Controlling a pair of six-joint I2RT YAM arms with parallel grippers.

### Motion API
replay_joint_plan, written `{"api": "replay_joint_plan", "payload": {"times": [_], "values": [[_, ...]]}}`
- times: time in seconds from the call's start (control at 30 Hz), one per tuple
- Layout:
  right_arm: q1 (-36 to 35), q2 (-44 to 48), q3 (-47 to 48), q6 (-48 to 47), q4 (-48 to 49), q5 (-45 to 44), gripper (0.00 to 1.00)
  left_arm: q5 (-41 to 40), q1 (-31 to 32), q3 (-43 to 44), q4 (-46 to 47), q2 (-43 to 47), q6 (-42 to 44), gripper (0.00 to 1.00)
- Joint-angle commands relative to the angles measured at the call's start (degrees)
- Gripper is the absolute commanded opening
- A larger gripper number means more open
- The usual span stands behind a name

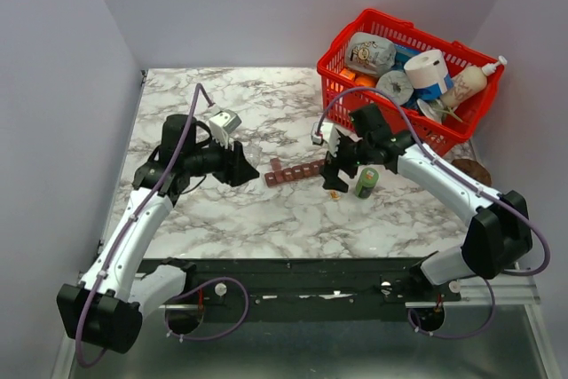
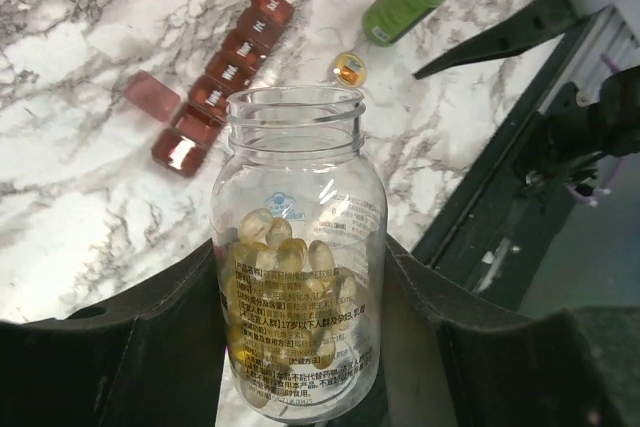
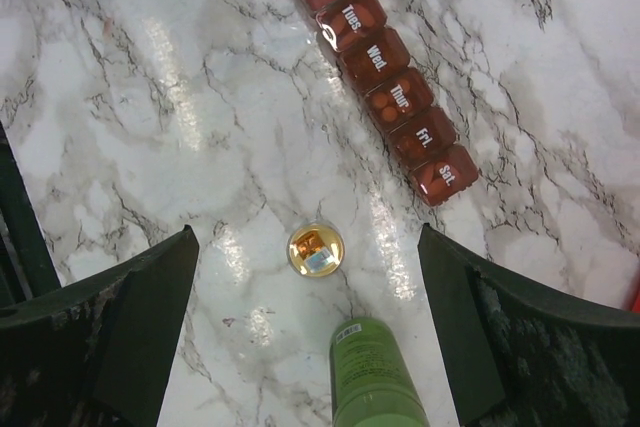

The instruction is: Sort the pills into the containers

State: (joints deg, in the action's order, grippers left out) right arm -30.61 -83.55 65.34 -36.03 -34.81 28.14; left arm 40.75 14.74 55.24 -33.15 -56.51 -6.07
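Observation:
My left gripper (image 2: 300, 272) is shut on a clear uncapped bottle (image 2: 298, 197) that stands upright between its fingers. Yellow pills (image 2: 285, 257) fill its lower half. The containers are a dark red organiser strip (image 1: 295, 171) lying on the marble between the two grippers. In the left wrist view the strip (image 2: 225, 77) lies beyond the bottle mouth, the second lid from one end flipped open. Day labels show on the strip (image 3: 385, 87) in the right wrist view. My right gripper (image 3: 307, 237) hangs open over a small amber bottle cap (image 3: 315, 249), touching nothing.
A green bottle (image 3: 378, 372) stands upright next to the cap, just right of my right gripper (image 1: 342, 170). A red mesh basket (image 1: 342, 55) full of household items stands at the back right corner. Walls close in on both sides of the table.

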Motion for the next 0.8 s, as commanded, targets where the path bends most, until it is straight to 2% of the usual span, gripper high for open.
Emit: {"api": "replay_joint_plan", "payload": {"times": [0.0, 0.17, 0.27, 0.57, 0.77], "values": [[0.9, 2.2, 0.0, 0.2, -0.5, 3.3, 1.0, -1.8, 0.5, -6.7, 11.2, -2.1, 9.5, 0.0], [2.8, 3.5, 1.2, -2.1, -3.2, 8.1, 1.0, -3.6, 1.8, -14.8, 24.2, 0.7, 17.5, 0.0], [3.8, 3.9, 2.0, -3.0, -4.7, 10.8, 1.0, -5.4, 2.5, -17.5, 26.9, -0.5, 24.0, 0.0], [7.4, 6.2, 2.9, 0.2, -4.4, 19.7, 1.0, -4.9, 4.6, -19.1, 31.0, -10.1, 37.0, 0.0], [11.0, 8.0, 1.8, 4.6, -1.8, 24.1, 1.0, -6.9, 5.8, -14.7, 26.3, -17.8, 42.0, 0.0]]}}
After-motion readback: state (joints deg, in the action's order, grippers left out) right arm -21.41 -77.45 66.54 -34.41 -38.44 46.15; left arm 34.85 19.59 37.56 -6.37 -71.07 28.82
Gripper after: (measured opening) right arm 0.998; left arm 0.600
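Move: The left hand already holds the open pill jar; the pill organizer's opened compartment, second from the left end, lies about 9 cm ahead of it, 6 cm to its right and some 22 cm below, its raised lid roughly 2 cm farther out. At table level too, the gold cap lies about 5 cm ahead and 19 cm right of the hand, with the green bottle some 7 cm right of the cap. From the empty right hand, the opened compartment is about 5 cm ahead, 12 cm left and 13 cm down. The left hand keeps its hold on the jar and sinks some 14 cm while easing about 5 cm forward, down towards the opened compartment, rolling the jar about 35 degrees clockwise as seen from behind the hand, so that the mouth turns towards the organizer without visibly touching it. Meanwhile the right hand, empty and wide open, rises about 5 cm above the gold cap and green bottle, drifting slightly back and right as its fingertips tilt upward. ##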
